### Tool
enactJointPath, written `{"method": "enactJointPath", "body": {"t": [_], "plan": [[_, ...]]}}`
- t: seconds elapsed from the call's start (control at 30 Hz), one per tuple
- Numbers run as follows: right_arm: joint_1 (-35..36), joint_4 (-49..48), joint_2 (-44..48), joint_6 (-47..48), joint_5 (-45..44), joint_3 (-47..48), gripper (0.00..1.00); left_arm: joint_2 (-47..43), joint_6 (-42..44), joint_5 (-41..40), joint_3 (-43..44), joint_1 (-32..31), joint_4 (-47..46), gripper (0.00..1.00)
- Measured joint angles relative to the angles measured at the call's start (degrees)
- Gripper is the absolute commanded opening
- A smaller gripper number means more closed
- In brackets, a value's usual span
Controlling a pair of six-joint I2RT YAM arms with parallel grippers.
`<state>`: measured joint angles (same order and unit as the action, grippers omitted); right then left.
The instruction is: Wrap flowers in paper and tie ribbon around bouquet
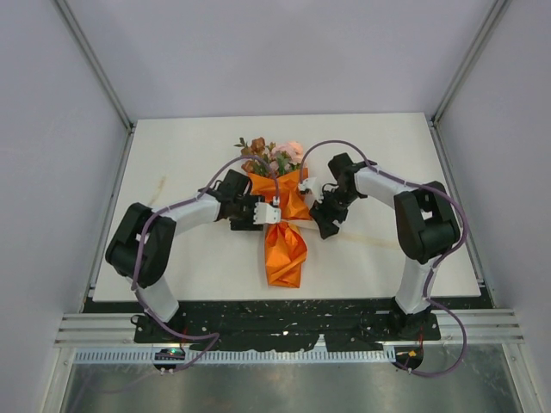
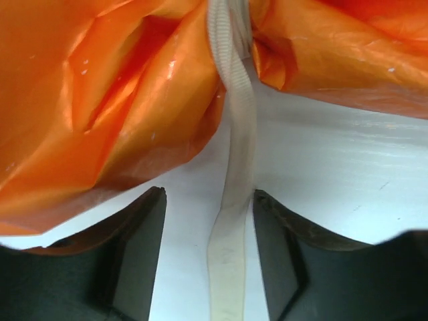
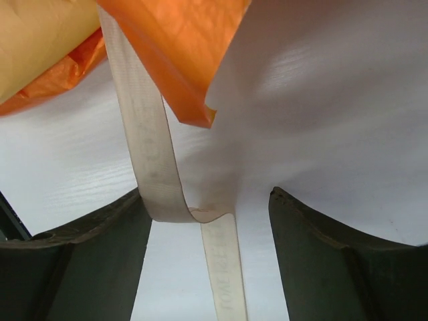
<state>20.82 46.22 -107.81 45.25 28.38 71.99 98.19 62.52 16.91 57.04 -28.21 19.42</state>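
The bouquet (image 1: 284, 232) lies on the white table (image 1: 181, 163), an orange paper (image 2: 120, 100) cone with its narrow end towards the arms. Pink and rust-brown flowers (image 1: 275, 157) show at its far end. The cream ribbon (image 2: 237, 134) is cinched round the paper, and one tail runs down between the fingers of my left gripper (image 2: 208, 200). That gripper is open, with gaps on both sides of the strip. The other ribbon (image 3: 144, 127) tail comes off the paper (image 3: 180, 47), folds over and passes between my right gripper's (image 3: 207, 200) open jaws. In the top view my left gripper (image 1: 258, 213) and right gripper (image 1: 320, 211) flank the cone's waist.
Grey enclosure walls and metal frame posts (image 1: 95, 64) ring the table. The arm bases stand on a black rail (image 1: 284, 323) at the near edge. Bare tabletop lies to the left and right of the bouquet.
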Motion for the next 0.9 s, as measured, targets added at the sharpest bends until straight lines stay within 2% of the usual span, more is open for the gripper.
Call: {"method": "enactJointPath", "body": {"t": [0.07,0.1,0.13,0.23,0.43,0.67,0.9], "plan": [[0.1,-0.4,-0.5,-0.8,0.5,0.3,0.63,0.9,0.7,-1.2,0.5,-0.4,0.0,0.2],[0.1,-0.7,-0.6,-1.2,0.7,0.3,0.54,1.1,1.4,-1.7,0.6,-0.7,0.1,0.05],[0.1,-0.7,-0.6,-1.5,0.9,0.3,0.47,1.3,1.2,-2.0,0.6,-0.8,0.3,0.0],[0.1,-1.4,-0.7,-2.8,1.2,-0.3,0.05,1.4,1.2,-2.9,0.5,-0.7,0.6,0.0],[-0.2,-2.2,-0.4,-9.1,1.6,-3.0,0.05,0.9,-6.5,-3.8,1.5,1.2,1.6,0.0],[-2.1,-10.8,3.5,-21.4,3.2,-8.9,0.05,-2.5,-18.8,-1.7,1.5,7.5,1.5,0.0],[-5.2,-13.2,4.3,-28.1,3.7,-9.3,0.05,-2.6,-19.1,-0.3,1.7,8.6,1.7,0.0]]}}
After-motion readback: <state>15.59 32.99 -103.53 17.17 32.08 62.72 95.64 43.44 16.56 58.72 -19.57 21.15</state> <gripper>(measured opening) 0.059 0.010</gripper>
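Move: The left ribbon tail runs between the left hand's open fingers, about 1 cm below the hand point; the ribbon's crossing at the paper's waist is roughly 6 cm to its right and 1 cm back, with the lower wrap 12 cm back and 8 cm right. The right tail likewise lies between the right fingers, about 1 cm left and 1 cm below; the crossing is about 12 cm left of that hand, level fore and aft. Both hands pinch the ribbon; left pulls about 5 cm leftward, right backs 2 cm, then returns, turning clockwise. ##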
